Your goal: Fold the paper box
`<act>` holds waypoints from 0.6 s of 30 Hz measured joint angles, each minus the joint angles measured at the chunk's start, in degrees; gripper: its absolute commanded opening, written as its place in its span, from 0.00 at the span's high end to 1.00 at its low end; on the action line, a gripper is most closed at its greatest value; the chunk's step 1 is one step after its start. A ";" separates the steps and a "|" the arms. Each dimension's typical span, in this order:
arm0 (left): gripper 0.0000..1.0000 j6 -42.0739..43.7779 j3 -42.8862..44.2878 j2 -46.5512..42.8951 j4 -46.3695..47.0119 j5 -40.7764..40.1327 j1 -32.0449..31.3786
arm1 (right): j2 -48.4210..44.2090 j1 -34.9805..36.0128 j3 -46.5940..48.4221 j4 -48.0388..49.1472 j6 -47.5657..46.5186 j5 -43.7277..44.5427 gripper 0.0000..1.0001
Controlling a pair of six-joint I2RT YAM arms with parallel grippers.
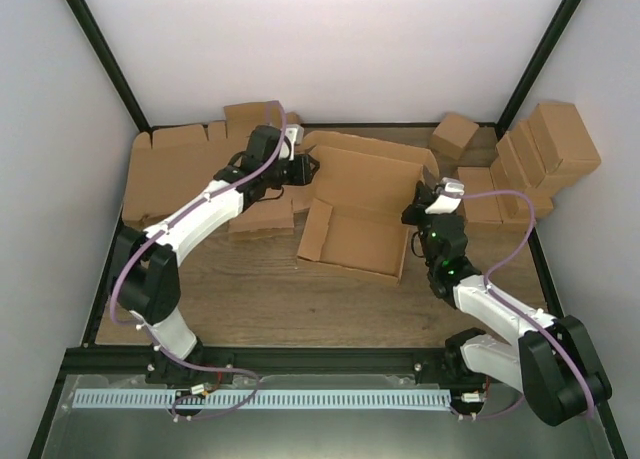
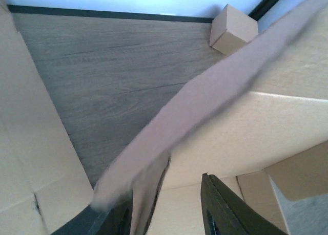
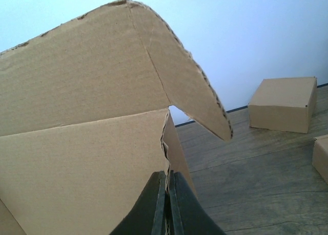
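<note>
The paper box (image 1: pixel 350 214) lies partly folded in the middle of the table, its lid panel raised at the back and a side flap standing at the left. My left gripper (image 1: pixel 306 169) is at its back-left corner. In the left wrist view the left gripper (image 2: pixel 166 214) has its jaws apart, with a blurred flap (image 2: pixel 205 102) of the box passing close to the left finger (image 2: pixel 110 219) and clear of the right one. My right gripper (image 1: pixel 420 207) is at the box's right wall. The right gripper (image 3: pixel 167 204) is shut on that wall's (image 3: pixel 82 168) torn edge.
A pile of flat cardboard blanks (image 1: pixel 170 174) lies at the back left, under the left arm. Ready-made small boxes (image 1: pixel 540 159) cluster at the back right, and one more small box (image 1: pixel 455 134) stands by the back wall, the same small box (image 2: pixel 233 27) showing in the left wrist view.
</note>
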 measured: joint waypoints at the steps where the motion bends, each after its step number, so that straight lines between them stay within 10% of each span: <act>1: 0.73 0.15 0.79 0.92 -0.28 0.24 0.02 | 0.00 0.00 0.15 -0.35 0.00 -0.20 0.99; 5: 0.92 0.48 1.73 2.80 -1.66 1.11 0.04 | -0.15 0.00 0.48 -1.16 0.04 -0.57 0.99; 18: 0.96 -1.99 0.90 2.84 -1.33 4.24 0.35 | -0.22 0.42 2.01 -4.20 0.61 -0.55 0.99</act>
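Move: The upper left edge of the box's standing back panel already reaches between the left hand's open fingers, about 1 cm ahead, 1 cm right and 2 cm below. The folded left wall lies some 13 cm back, straight behind and 17 cm down; the flat cardboard sheet's middle lies about 20 cm left, level with the hand and 20 cm below. From the right hand, which grips the panel's right edge, that left edge is roughly 20 cm left, 7 cm ahead and 1 cm lower. The box's upper left edge is taken between the left fingers: the left hand sinks about 2 cm onto it, drifting about 1 cm to the right, as its half-open fingers close nearly shut. It then all but stays there, tipping down some 5 degrees. The right hand keeps its pinch on the panel's right edge, almost in place. ##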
